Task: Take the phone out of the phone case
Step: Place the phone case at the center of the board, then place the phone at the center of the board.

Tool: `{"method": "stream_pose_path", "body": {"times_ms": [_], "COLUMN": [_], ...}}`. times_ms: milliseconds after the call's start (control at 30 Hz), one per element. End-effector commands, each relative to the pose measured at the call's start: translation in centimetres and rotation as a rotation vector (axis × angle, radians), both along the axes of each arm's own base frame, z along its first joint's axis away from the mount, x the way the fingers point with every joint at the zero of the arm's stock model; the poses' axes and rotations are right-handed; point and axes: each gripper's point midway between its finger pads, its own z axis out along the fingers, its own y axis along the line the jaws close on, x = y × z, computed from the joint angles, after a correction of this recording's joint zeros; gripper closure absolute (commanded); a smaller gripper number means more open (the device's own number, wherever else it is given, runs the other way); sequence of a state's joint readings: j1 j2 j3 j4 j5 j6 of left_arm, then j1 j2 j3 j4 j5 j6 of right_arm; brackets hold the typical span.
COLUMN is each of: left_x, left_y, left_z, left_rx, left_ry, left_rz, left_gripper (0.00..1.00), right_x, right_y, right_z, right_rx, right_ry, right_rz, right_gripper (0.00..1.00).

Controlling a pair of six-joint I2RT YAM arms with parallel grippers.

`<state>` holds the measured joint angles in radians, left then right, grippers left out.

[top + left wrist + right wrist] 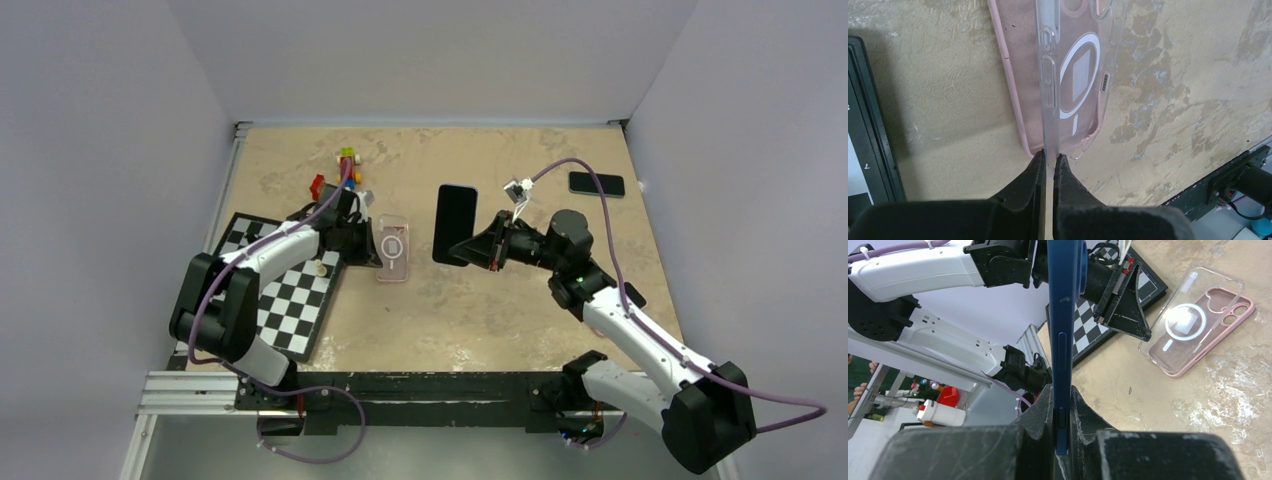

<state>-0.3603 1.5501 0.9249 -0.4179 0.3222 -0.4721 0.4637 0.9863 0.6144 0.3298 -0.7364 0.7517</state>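
The clear phone case is empty and held tilted over the tan table, its white ring up, with a pink layer showing under it. My left gripper is shut on the case's near side wall. The blue phone is out of the case and held about level above the table to its right. My right gripper is shut on the phone's right edge. In the right wrist view the phone rises straight up, with the case and left fingers beyond it.
A black-and-white chessboard lies at the left under the left arm, with a small pale piece on it. Coloured toy blocks sit behind the left gripper. A second dark phone rests at the back right. A black rail borders the near edge.
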Motion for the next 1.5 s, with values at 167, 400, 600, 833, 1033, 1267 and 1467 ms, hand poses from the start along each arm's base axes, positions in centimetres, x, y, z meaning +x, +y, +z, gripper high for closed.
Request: {"method": "stream_pose_path", "body": {"times_ms": [167,400,600,833,1033,1267,1467], "left_x": [0.1,0.8,0.9,1.9,4.0,5.0,4.0], "left_y": [0.6,1.5,2.7,2.3,1.9,1.3,2.2], "left_z": [-0.4,1.2,5.0,14.9,25.1,25.8,24.0], "left_rx": [0.057,0.119,0.203,0.154,0.031,0.038,0.087], "left_ry": [0.06,0.0,-0.118,-0.35,-0.636,-0.714,-0.716], "left_rz": [0.038,0.064,0.067,0.084,0.146,0.089,0.074], "left_gripper": [0.88,0.52,0.31,0.04,0.03,0.04,0.04], "right_x": [-0.2,-0.3,0.2,4.2,8.6,13.4,15.6], "right_y": [0.1,0.1,0.1,-1.1,-5.5,-16.7,-26.3], "right_z": [2.5,2.5,2.4,-1.1,-8.0,-13.8,-13.7], "right_rx": [0.059,0.06,0.053,-0.033,-0.065,-0.075,0.074], "right_ry": [-0.097,-0.091,-0.074,0.082,0.35,0.586,0.653], "right_rz": [0.024,0.027,0.009,-0.201,-0.482,-1.017,-1.416], "right_gripper": [1.0,1.0,1.0,1.0,1.0,1.0,1.0]}}
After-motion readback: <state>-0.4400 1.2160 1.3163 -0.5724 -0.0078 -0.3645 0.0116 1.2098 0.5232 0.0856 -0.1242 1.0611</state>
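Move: The left gripper still pinches the clear case by its left edge over the pink case, whose middle lies about 3 cm ahead, 4 cm right and 4 cm below; the chessboard's middle is some 25 cm left and 7 cm back. The right gripper holds the dark phone. The bare spot for it is about 14 cm ahead, 27 cm right and 24 cm below; the black phone lies 16 cm beyond that spot, the pink-edged phone 19 cm nearer and 5 cm farther right. Ease the left gripper down about 1 cm, opening the fingers while sliding 2 cm left to let go of the clear case, then lift fast by some 25 cm and slightly forward, fingers tipping up towards forward. Hold the right gripper still at first, then swing the pinched phone right, down and forward towards the bare spot, turning clockwise and nosing down. ##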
